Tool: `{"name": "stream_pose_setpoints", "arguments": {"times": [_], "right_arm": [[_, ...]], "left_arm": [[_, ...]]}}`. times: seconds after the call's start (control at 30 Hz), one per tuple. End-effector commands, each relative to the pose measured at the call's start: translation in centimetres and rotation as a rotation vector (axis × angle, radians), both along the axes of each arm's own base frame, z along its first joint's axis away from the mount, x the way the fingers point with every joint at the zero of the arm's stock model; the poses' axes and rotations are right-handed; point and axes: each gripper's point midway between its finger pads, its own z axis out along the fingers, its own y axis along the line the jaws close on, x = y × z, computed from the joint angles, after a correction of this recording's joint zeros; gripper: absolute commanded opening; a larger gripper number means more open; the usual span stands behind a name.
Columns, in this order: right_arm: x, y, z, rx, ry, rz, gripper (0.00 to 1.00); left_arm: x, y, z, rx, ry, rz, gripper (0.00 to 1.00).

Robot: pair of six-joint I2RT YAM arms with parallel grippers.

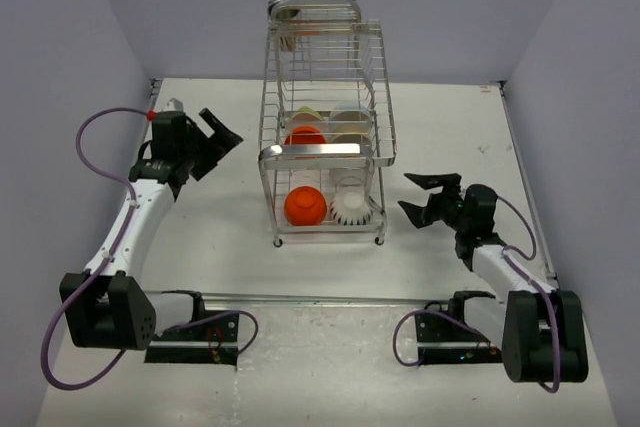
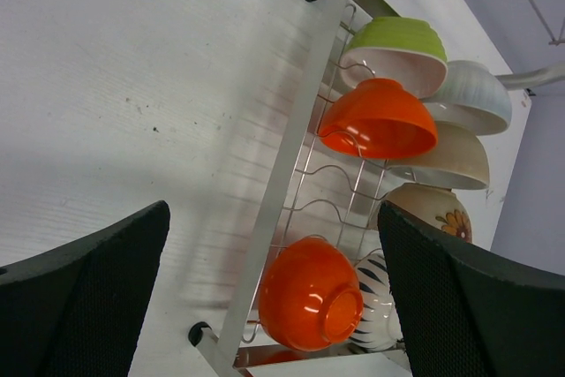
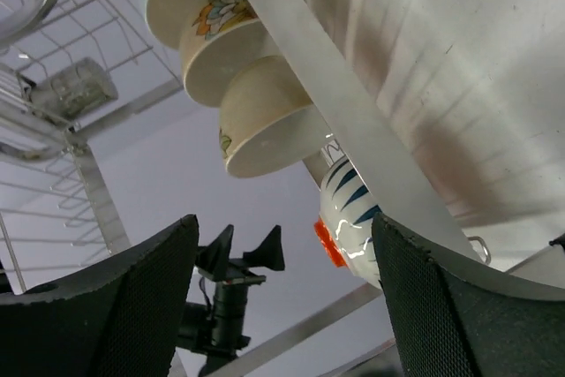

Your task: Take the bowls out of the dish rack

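Note:
The dish rack (image 1: pixel 325 152) stands mid-table, a tall chrome wire frame. On its lower tier an orange bowl (image 1: pixel 304 206) sits beside a white ribbed bowl (image 1: pixel 352 207); behind them are another orange bowl (image 1: pixel 305 135) and pale bowls (image 1: pixel 350 122). My left gripper (image 1: pixel 222 140) is open, left of the rack and apart from it. Its wrist view shows the front orange bowl (image 2: pixel 309 293), the second orange bowl (image 2: pixel 378 118), a green bowl (image 2: pixel 397 41) and cream bowls (image 2: pixel 450 156). My right gripper (image 1: pixel 405 194) is open, right of the rack, facing a blue-striped bowl (image 3: pixel 353 209) and cream bowls (image 3: pixel 265 121).
The white table (image 1: pixel 200 237) is walled on three sides. A metal cup holder (image 3: pixel 75 86) hangs on the rack's upper tier. A metal rail (image 1: pixel 320 299) runs between the arm bases at the near edge. The left arm's gripper (image 3: pixel 238 258) shows through the rack.

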Motion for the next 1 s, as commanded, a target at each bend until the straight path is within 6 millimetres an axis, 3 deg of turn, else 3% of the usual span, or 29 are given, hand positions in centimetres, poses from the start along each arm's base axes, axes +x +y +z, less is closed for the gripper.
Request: {"name": "stream_pose_setpoints", "arguments": {"times": [0.0,0.07,0.1,0.17,0.33,0.57,0.6,0.77,0.97], "right_arm": [[2.4,0.4,7.4,0.138,-0.214,-0.078,0.79],[2.8,0.9,7.8,0.117,-0.230,-0.074,0.78],[3.3,1.5,9.1,0.116,-0.260,-0.052,0.77],[4.1,2.2,9.1,0.088,-0.259,-0.026,0.77],[5.3,4.3,11.2,0.086,-0.274,0.020,0.76],[5.8,7.0,9.2,0.064,-0.173,-0.029,0.72],[5.7,7.3,8.4,0.049,-0.139,-0.029,0.71],[5.9,8.6,7.6,0.035,-0.121,-0.023,0.66],[6.6,9.5,6.1,0.035,-0.093,-0.032,0.57]], "left_arm": [[1.2,-0.4,3.1,-0.032,-0.111,0.006,1.00],[1.4,-0.4,3.3,-0.049,-0.125,0.018,1.00],[1.6,-0.4,3.4,-0.052,-0.130,0.020,1.00],[1.9,-0.8,3.4,-0.071,-0.128,0.010,1.00],[2.5,-1.2,2.1,-0.093,-0.047,-0.004,0.99],[3.5,0.1,2.7,-0.090,-0.026,0.017,0.98],[3.8,1.3,2.8,-0.090,-0.028,0.042,0.98],[4.4,2.7,2.7,-0.081,-0.015,0.056,0.98],[4.5,2.7,2.3,-0.088,-0.003,0.050,0.98]]}}
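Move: The front cream bowl is about 7 cm ahead of my right hand, some 12 cm to its left and 4 cm lower, inside the lower tier. The striped bowl is 12 cm left and 1 cm ahead; the front orange bowl, in line with it, is 20 cm left, both about 6 cm below me. Another cream bowl stands 6 cm beyond the first. From my left hand the front cream bowl is roughly 26 cm right, 2 cm back and 10 cm below. I lift my right hand about 10 cm while swinging left and forward over the rack's side rail, tipping the fingers up on the way. Then I keep going left and sink some 5 cm towards the front cream bowl, levelling the wrist again and narrowing the open fingers partway. My left hand eases about 4 cm forward, then 3 cm left, staying open. ##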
